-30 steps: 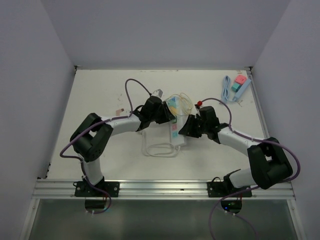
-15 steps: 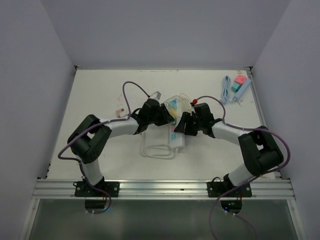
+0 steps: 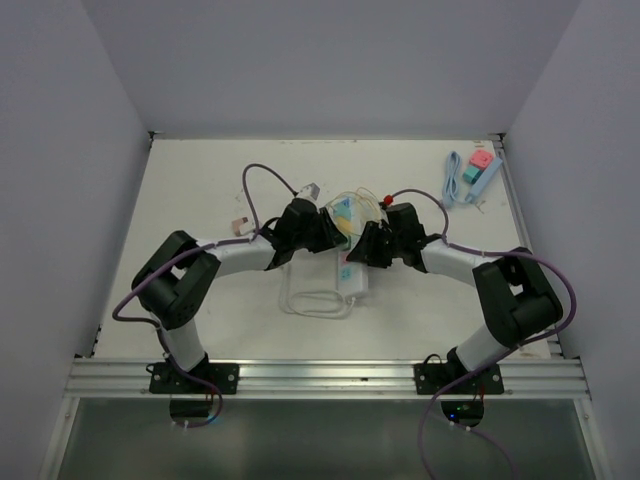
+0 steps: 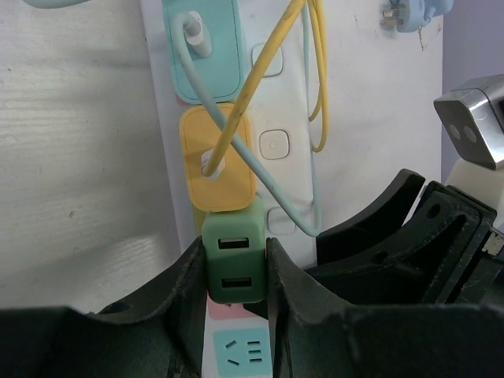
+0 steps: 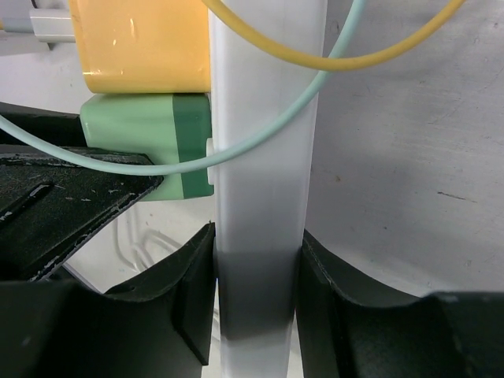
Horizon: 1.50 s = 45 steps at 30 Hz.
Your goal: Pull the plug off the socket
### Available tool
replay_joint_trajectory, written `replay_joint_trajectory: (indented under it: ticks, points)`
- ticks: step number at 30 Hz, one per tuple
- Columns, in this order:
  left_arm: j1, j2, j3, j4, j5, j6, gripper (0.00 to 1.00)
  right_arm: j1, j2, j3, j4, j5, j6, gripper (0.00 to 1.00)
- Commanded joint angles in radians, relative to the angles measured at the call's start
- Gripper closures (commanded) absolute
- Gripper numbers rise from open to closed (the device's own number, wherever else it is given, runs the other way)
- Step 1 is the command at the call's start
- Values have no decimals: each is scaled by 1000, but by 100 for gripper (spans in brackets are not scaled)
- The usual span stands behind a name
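The green plug (image 4: 233,272) with two USB slots sits in the white socket strip (image 4: 285,102), just below a yellow plug (image 4: 216,161) and a pale blue plug (image 4: 203,47). My left gripper (image 4: 235,253) is shut on the green plug, one finger on each side. My right gripper (image 5: 256,264) is shut on the socket strip (image 5: 264,157) across its thickness, close to the green plug (image 5: 150,126). From above, both grippers (image 3: 325,232) (image 3: 368,248) meet over the strip (image 3: 352,275) from opposite sides and hide the green plug.
Yellow and pale blue cables (image 4: 311,94) loop over the strip's switches. The strip's white cord (image 3: 318,298) lies coiled toward the near edge. A blue and pink item (image 3: 478,172) rests at the back right corner.
My right arm has shifted only slightly at the strip, and its jaws widened and then closed around the strip. The left gripper has stayed on the green plug.
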Motion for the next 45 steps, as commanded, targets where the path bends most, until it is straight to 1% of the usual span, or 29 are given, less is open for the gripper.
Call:
replay_joint_trajectory:
  ticks: [1, 2, 4, 10, 16, 20, 26, 30, 32, 37, 43, 45]
  points:
    - [-11, -47, -21, 17, 16, 22, 100, -9, -1, -3, -15, 95, -41, 100]
    - [-11, -48, -24, 21, 16, 20, 100, -12, -4, -10, -15, 104, -43, 100]
    - [-10, -54, -27, 23, 16, 20, 100, -18, -6, -22, -68, 127, -46, 100]
    - [10, -99, -45, 21, 16, 17, 100, -21, -4, -34, -188, 247, -72, 100]
    - [50, -172, -94, 18, 12, 23, 100, -50, 10, -63, -225, 278, -78, 100]
    - [84, -215, -171, 32, 19, 11, 100, -58, 21, -62, -255, 299, -72, 100]
    - [133, -295, -255, 20, 27, -4, 100, -63, 42, -60, -265, 305, -49, 100]
    - [167, -347, -288, -17, 13, 8, 100, -61, 51, -54, -245, 275, -54, 100]
    - [194, -373, -318, -38, 6, 17, 100, -66, 48, -54, -226, 252, -60, 100]
    - [338, -442, -392, -48, -25, 40, 100, -63, 30, -51, -187, 177, -89, 100]
    - [473, -447, -462, -26, -13, 49, 100, -63, 14, -65, -147, 123, -106, 100]
    - [510, -444, -469, -28, -8, 52, 93, -63, 14, -66, -137, 114, -106, 100]
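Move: The left hand already grips the green plug, still in the socket strip, whose middle is about 2 cm to the right and 3 cm below. It is bound for clear table short of the pink plug, roughly 28 cm left and 6 cm ahead; the orange plug sits about 5 cm ahead, and the white corded plug lies some 17 cm left and 4 cm back. From the right hand, gripping the strip, the green plug is about 3 cm left and 3 cm ahead. Keeping its pinch on the green plug, the left hand eases it back and left a couple of cm against the strip, then swings quickly left, about 22 cm in all, towards the pink plug, rising 2 cm before sinking below its starting height and turning some 25 degrees counter-clockwise. The right hand keeps hold of the strip, creeping back 2 cm, then shifting right and forward about 3 cm. ##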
